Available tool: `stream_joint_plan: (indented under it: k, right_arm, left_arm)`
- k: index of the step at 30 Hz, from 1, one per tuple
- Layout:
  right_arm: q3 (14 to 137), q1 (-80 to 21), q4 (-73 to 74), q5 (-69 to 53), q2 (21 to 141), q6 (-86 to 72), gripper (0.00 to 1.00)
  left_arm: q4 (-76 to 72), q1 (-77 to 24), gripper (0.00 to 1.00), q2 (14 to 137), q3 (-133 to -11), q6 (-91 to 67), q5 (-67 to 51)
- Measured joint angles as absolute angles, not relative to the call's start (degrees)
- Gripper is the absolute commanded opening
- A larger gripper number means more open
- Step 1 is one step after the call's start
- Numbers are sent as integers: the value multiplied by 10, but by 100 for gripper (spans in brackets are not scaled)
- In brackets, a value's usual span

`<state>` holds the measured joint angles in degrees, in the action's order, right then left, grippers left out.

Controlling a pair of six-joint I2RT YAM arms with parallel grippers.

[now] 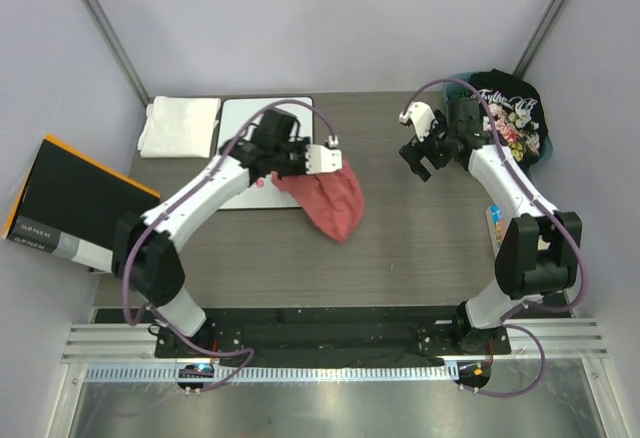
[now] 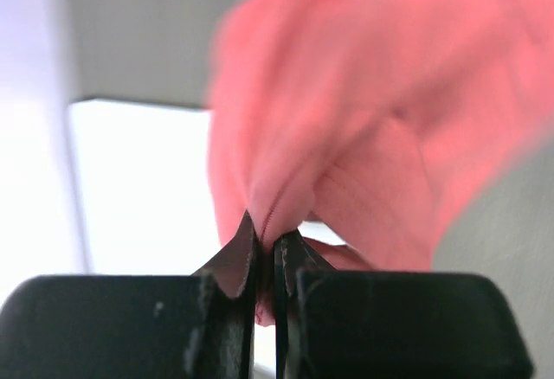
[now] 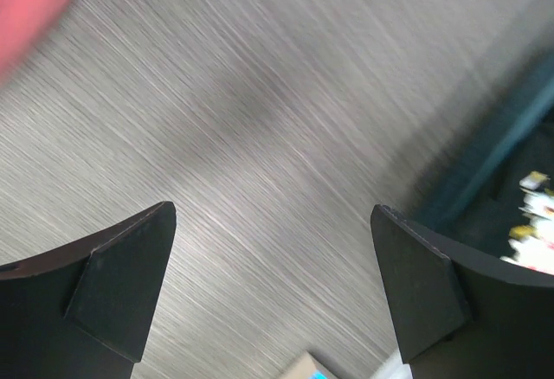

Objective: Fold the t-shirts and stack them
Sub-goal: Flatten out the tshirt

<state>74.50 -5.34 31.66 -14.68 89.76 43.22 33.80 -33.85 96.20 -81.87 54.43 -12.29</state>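
Note:
My left gripper [image 1: 283, 170] is shut on a bunched fold of the salmon-red t-shirt [image 1: 330, 201], which hangs and trails toward the table's middle. In the left wrist view the pink cloth [image 2: 363, 119] is pinched between the closed jaws of the left gripper [image 2: 267, 242]. A black floral t-shirt [image 1: 508, 116] lies crumpled at the back right. My right gripper [image 1: 420, 164] hovers just left of it, open and empty, and only bare table shows between the tips of the right gripper [image 3: 273, 219]. A folded white t-shirt [image 1: 180, 125] rests at the back left.
A white whiteboard [image 1: 245, 118] lies under my left wrist, also bright behind the cloth as the whiteboard [image 2: 138, 189]. A black box with an orange edge [image 1: 70, 203] overhangs the table's left side. A small card [image 1: 493, 220] sits by the right arm. A teal rim [image 3: 485, 171] borders the black shirt.

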Motion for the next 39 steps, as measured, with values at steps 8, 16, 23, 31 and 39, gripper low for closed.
stream_joint_plan:
  k: [8,16,23,31,39]
  right_arm:
    - [790,-51,241,-213,1011,296,100]
    - [901,-60,66,-330,1127,58,100]
    - [1009,-110,-28,-421,1237,-66,100]
    - [1034,-166,-43,-482,1325,-96,100]
    - [1087,-187,-41,-489,1384,-94,100]
  left_arm:
    - [324,-249,0,854,-823,731,-83]
    - [260,-222,0,858,-823,771,-103]
    - [235,-223,0,858,-823,774,-129]
    - [218,-223,0,859,-824,769,-131]
    - [210,-223,0,864,-836,761,-136]
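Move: The left hand already pinches an edge of the red t-shirt, whose bulk hangs some 8 cm to its right, 5 cm back and 8 cm lower. The place it carries the shirt over, the whiteboard, is centred about 6 cm ahead, 8 cm left and 14 cm below. From the empty right hand the shirt's middle is roughly 23 cm left, 10 cm back and 10 cm down; the laundry basket sits about 22 cm right, 8 cm ahead and 8 cm lower. Upwards by about 15 cm, with some 7 cm each forward and left, the left hand carries the pinched t-shirt edge over the whiteboard, tilting its fingers from steeply down towards level. The right hand sweeps forward and then mostly left, nearly 30 cm across, rolling its left side up and sinking near the end, to bring its wide-open fingers beside the shirt near the left hand. ##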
